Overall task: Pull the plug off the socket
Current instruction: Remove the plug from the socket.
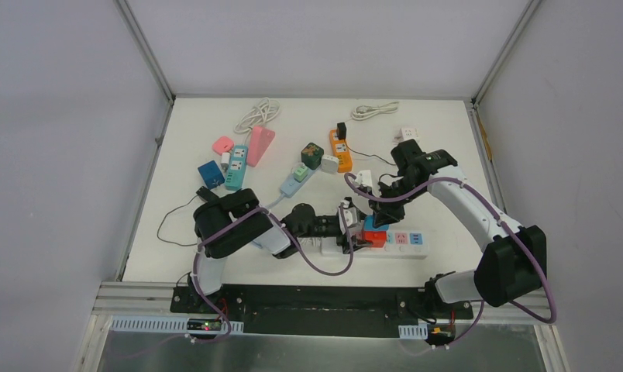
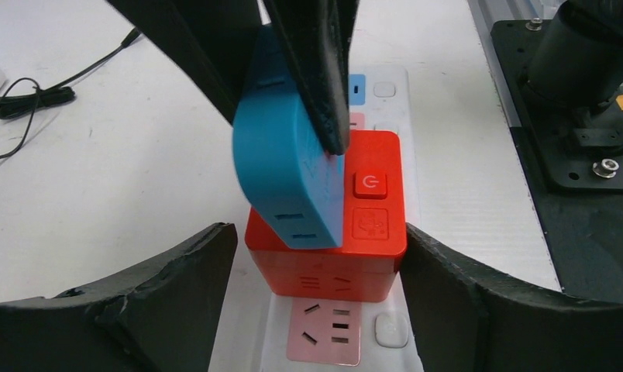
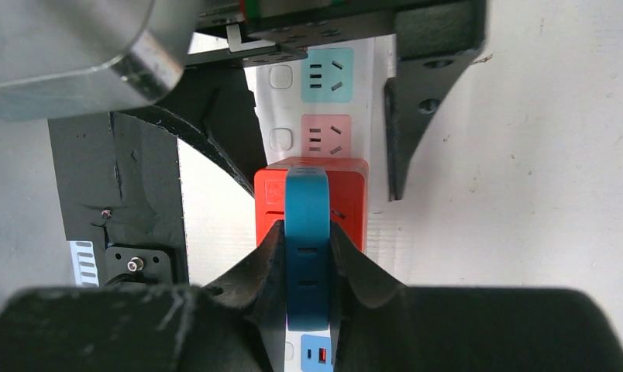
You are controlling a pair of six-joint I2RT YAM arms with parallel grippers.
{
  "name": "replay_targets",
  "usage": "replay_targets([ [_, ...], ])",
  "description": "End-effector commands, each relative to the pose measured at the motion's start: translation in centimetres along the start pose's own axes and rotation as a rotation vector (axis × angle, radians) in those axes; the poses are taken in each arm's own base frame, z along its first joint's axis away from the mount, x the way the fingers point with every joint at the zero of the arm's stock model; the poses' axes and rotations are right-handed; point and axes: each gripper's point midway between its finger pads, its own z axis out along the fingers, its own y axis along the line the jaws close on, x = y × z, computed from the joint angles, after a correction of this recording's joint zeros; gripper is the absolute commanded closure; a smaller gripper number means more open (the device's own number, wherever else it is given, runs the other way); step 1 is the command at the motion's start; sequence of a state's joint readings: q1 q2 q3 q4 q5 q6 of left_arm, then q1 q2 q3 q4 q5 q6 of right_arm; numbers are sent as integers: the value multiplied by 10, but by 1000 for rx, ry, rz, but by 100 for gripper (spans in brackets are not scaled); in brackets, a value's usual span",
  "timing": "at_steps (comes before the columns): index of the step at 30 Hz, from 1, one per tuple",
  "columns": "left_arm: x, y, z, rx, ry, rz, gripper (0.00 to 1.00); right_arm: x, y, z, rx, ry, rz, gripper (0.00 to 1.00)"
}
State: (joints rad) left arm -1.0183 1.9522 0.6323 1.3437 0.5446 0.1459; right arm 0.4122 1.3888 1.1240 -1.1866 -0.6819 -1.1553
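A blue plug (image 2: 293, 178) stands in the top of a red cube socket (image 2: 370, 225), which sits on a white power strip (image 2: 332, 333). My right gripper (image 3: 306, 240) is shut on the blue plug (image 3: 306, 209) from above, one finger on each flat side. My left gripper (image 2: 318, 244) straddles the red cube low down. Its right finger (image 2: 448, 294) touches the cube's side, while a thin gap shows at its left finger (image 2: 177, 294). From above, both grippers meet at the cube (image 1: 374, 238) on the strip (image 1: 409, 242).
Farther back lie an orange strip (image 1: 340, 149), a teal strip (image 1: 235, 167), a pink strip (image 1: 259, 145), a light blue strip (image 1: 294, 182), a blue cube (image 1: 210, 173) and a green cube (image 1: 312, 155). Coiled white cables (image 1: 258, 114) (image 1: 374, 110) lie by the back wall.
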Motion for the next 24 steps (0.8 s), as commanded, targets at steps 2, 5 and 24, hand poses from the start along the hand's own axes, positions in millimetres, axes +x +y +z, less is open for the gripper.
replay_targets([
  [2,-20,-4,12,32,-82,-16,34,1,11,5,-53,-13,1,100],
  [5,-18,-6,15,47,-82,-34,57,1,11,5,-54,-14,5,100],
  [24,-8,-9,13,58,-63,-24,100,-16,23,15,-65,-149,-80,100],
])
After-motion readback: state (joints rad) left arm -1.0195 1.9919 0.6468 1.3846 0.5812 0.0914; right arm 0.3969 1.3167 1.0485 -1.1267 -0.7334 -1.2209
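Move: The red cube socket sits between the open left fingertips, its middle about 3 cm to the right and 1 cm back of the left hand point, almost level in height. The blue plug stands on the cube in the right gripper's grasp, some 3 cm right of the left hand and 4 cm above. The white power strip runs under the cube, its middle 3 cm right, 1 cm back and 5 cm below. From the right hand, the cube lies straight below, about 4 cm down. Close the left gripper on the red cube, shutting it by about a fifth of its range until the front and back fingers both pinch the sides, while easing back under 1 cm to centre on the cube; then hold still with a rising squeeze. Keep the right grip on the blue plug and, late on, tilt that wrist some 5 degrees, hardly shifting the hand. ##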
